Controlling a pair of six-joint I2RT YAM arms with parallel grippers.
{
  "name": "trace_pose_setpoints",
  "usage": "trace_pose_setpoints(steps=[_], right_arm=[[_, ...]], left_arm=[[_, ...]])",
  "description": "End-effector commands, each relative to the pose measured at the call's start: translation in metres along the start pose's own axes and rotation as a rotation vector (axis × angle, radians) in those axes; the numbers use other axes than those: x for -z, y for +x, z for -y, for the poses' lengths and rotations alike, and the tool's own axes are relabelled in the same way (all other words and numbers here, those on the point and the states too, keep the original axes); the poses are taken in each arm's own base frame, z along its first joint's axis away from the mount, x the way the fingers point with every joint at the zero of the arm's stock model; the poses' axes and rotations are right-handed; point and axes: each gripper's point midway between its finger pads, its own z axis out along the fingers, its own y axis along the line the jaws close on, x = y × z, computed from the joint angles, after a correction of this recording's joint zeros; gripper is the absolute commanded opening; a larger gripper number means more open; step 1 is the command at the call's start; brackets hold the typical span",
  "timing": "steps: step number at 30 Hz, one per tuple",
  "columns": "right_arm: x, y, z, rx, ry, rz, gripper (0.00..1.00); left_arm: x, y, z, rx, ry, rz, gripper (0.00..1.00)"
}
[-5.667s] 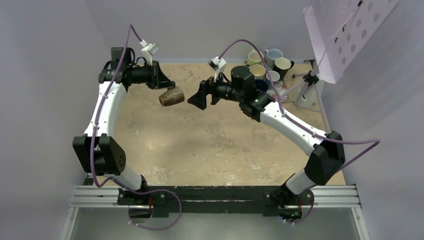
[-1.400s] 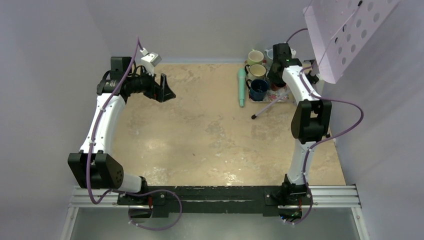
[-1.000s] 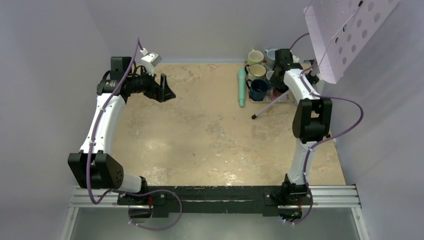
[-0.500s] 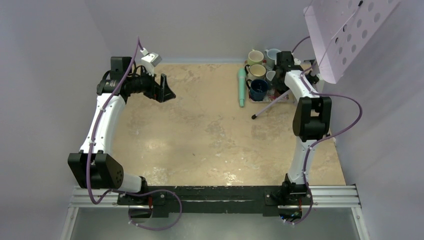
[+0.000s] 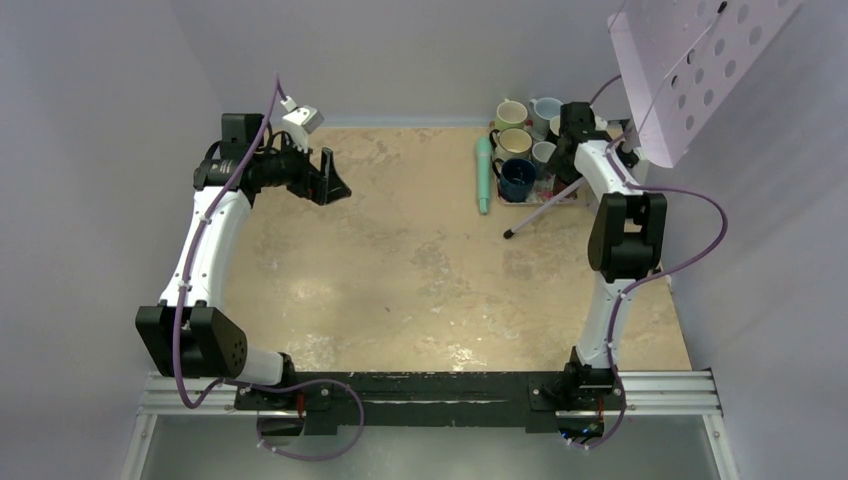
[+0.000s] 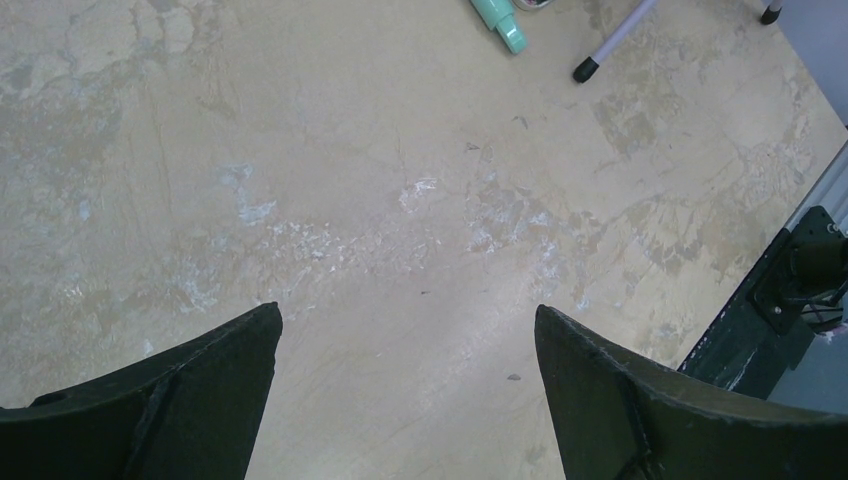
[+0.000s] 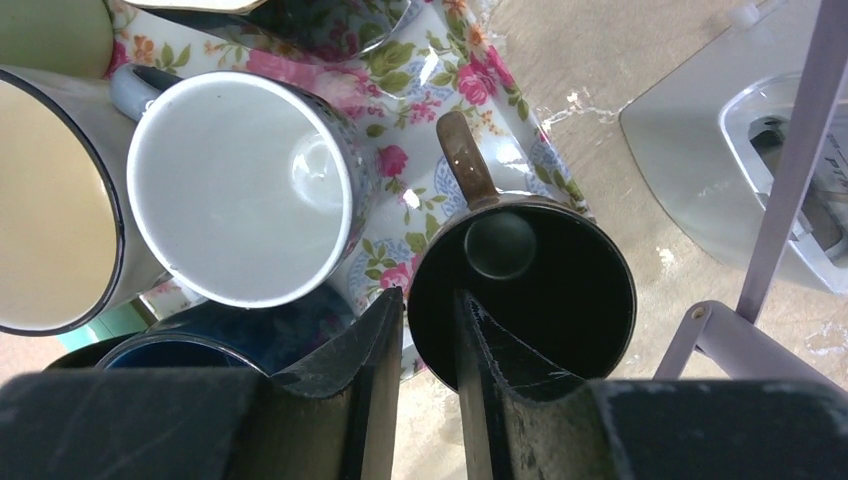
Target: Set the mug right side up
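Note:
The dark brown mug (image 7: 560, 290) stands upright, mouth up, on the floral tray (image 7: 400, 75), its handle (image 7: 462, 155) pointing away from my wrist camera. My right gripper (image 7: 430, 295) straddles the mug's near rim with one finger outside and one inside. The jaws are slightly apart, with a gap between the wall and the inner finger. In the top view the right gripper (image 5: 572, 118) covers the mug at the back right. My left gripper (image 5: 335, 180) is open and empty above bare table at the back left; it also shows in the left wrist view (image 6: 405, 315).
A white mug (image 7: 235, 185), a cream mug (image 7: 45, 200) and a blue mug (image 7: 230, 345) crowd the tray. A teal cylinder (image 5: 484, 175) lies left of the tray. A purple stand leg (image 5: 540, 212) and a perforated panel (image 5: 690, 70) are close by.
Earlier my left gripper held the brown mug on its side in mid-air; now it is empty. Over the last second my right wrist has drifted slightly right at the tray.

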Motion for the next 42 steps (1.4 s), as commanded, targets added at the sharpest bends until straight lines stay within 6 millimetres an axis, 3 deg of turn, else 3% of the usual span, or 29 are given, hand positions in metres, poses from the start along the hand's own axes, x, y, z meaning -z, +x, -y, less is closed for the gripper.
trace_pose_setpoints(steps=[1, 8, 13, 17, 21, 28, 33, 35, 36, 37, 38, 42], right_arm=[[0.000, -0.027, 0.003, -0.034, -0.009, 0.047, 0.29], [0.029, -0.057, 0.008, 0.000, 0.017, 0.132, 0.31], [0.054, -0.067, 0.010, 0.043, -0.008, 0.200, 0.34], [0.058, -0.058, 0.001, 0.129, -0.056, 0.189, 0.38], [0.070, -0.049, -0.020, 0.208, -0.114, 0.224, 0.42], [0.094, -0.048, -0.044, 0.292, -0.178, 0.317, 0.43], [0.118, -0.035, -0.066, 0.398, -0.241, 0.390, 0.45], [0.134, -0.030, -0.080, 0.457, -0.287, 0.462, 0.54], [0.141, -0.024, -0.088, 0.495, -0.318, 0.494, 0.64], [0.155, -0.020, -0.095, 0.514, -0.360, 0.538, 0.86], [0.164, -0.015, -0.099, 0.555, -0.390, 0.578, 0.96], [0.197, 0.008, -0.111, 0.588, -0.585, 0.673, 0.99]], left_arm=[[0.003, -0.006, 0.000, -0.040, -0.004, 0.014, 1.00], [0.002, -0.005, 0.000, -0.036, 0.001, 0.009, 1.00], [0.000, -0.005, 0.001, -0.030, 0.011, 0.006, 1.00], [-0.001, -0.003, 0.001, -0.021, 0.019, 0.006, 1.00], [-0.002, -0.002, 0.002, -0.019, 0.025, 0.007, 1.00], [-0.002, 0.000, 0.002, -0.026, 0.025, 0.012, 1.00], [-0.006, 0.006, 0.000, -0.020, 0.025, 0.010, 1.00], [-0.008, 0.007, -0.002, -0.022, 0.019, 0.019, 1.00], [-0.011, 0.010, -0.004, -0.022, 0.020, 0.020, 1.00], [-0.014, 0.013, -0.007, -0.019, 0.011, 0.019, 1.00], [-0.017, 0.018, -0.012, -0.011, -0.009, 0.018, 1.00], [-0.014, 0.017, -0.042, 0.018, -0.202, 0.079, 1.00]])
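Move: The right hand, its fingers slightly parted, straddles the left rim of the upright brown mug, whose middle is some 4 cm right, 1 cm back and 3 cm below. The small white mug stands about 6 cm ahead and 3 cm left, the blue mug level and 9 cm left, the black mug 10 cm ahead and 2 cm right. The brown mug lies roughly 64 cm right, 16 cm ahead and 20 cm below the left hand. Right hand rises about 10 cm off the brown mug, then swings left some 13, opening wide; left hand sinks. ##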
